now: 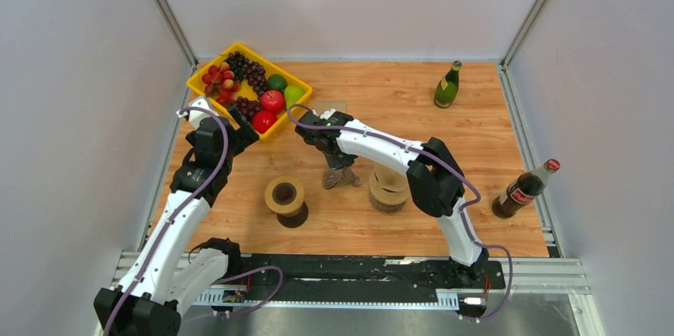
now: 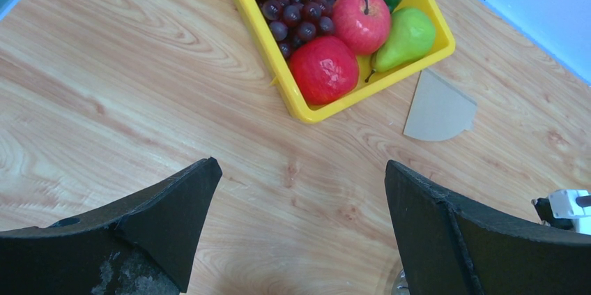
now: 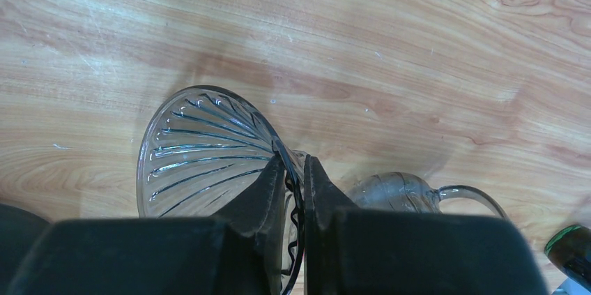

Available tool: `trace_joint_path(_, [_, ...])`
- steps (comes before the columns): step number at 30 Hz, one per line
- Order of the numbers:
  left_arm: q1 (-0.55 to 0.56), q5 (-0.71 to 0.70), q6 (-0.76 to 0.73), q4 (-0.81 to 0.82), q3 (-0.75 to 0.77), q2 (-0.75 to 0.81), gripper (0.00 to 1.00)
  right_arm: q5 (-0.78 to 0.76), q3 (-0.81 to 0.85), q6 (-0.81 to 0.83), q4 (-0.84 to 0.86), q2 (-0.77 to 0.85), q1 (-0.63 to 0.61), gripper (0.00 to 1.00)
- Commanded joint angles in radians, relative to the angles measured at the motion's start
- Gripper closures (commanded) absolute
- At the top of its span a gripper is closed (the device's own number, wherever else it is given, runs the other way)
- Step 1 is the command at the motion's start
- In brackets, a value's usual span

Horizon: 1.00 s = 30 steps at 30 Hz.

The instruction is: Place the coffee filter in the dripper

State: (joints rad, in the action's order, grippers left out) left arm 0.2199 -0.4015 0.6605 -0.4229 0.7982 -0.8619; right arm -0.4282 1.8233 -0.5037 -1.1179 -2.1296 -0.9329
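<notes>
The coffee filter (image 2: 439, 110) is a pale fan-shaped paper lying flat on the wood beside the yellow tray's corner, and it shows faintly in the top view (image 1: 338, 104). The dripper (image 3: 202, 155) is clear ribbed glass, tipped on its side on the table (image 1: 340, 179), with its handle (image 3: 474, 194) to the right. My right gripper (image 3: 293, 164) is shut on the dripper's rim, one finger inside the cone and one outside. My left gripper (image 2: 300, 166) hangs open over bare wood near the tray (image 1: 242, 133), holding nothing.
A yellow tray (image 1: 296, 107) with grapes, apples, a pear and a lime sits at the back left. There is a green bottle (image 1: 447, 86) at the back right and a cola bottle (image 1: 524, 189) at the right edge. A brown roll (image 1: 284, 195) and a tan stacked object (image 1: 388, 189) stand near the front.
</notes>
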Motion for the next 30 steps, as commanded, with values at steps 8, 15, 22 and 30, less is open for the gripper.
trace_joint_path(8, [-0.004,0.032,-0.003,0.035,-0.008,0.022,0.0,-0.026,0.026,0.041,0.083,0.16,0.001,1.0])
trace_joint_path(15, [-0.004,0.079,-0.02,0.028,0.007,0.021,0.0,-0.013,0.031,0.069,0.145,0.203,0.015,1.0])
trace_joint_path(22, [-0.004,0.112,-0.032,0.017,0.032,0.042,0.0,0.039,-0.022,0.11,0.274,0.322,0.017,1.0])
trace_joint_path(30, [-0.004,0.246,-0.047,0.005,0.066,0.074,0.0,0.081,-0.125,0.17,0.474,0.48,0.018,1.0])
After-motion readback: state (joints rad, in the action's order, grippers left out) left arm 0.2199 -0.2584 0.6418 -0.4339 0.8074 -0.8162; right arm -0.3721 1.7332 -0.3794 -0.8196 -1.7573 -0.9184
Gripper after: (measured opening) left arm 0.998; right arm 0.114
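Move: The right hand already pinches the clear dripper low over the table. The wooden collar on the left-hand vessel, its likely goal, lies about 12 cm left, 10 cm back and 5 cm higher. The filter-lined dripper stands some 11 cm right and 7 cm back; the spare filter lies about 14 cm ahead, 3 cm left. From the left hand, that collar is roughly 10 cm right, 11 cm back and 10 cm below. The right hand raises the still-pinched clear dripper about 14 cm, its fingertips swinging some 30 degrees forward and left. ##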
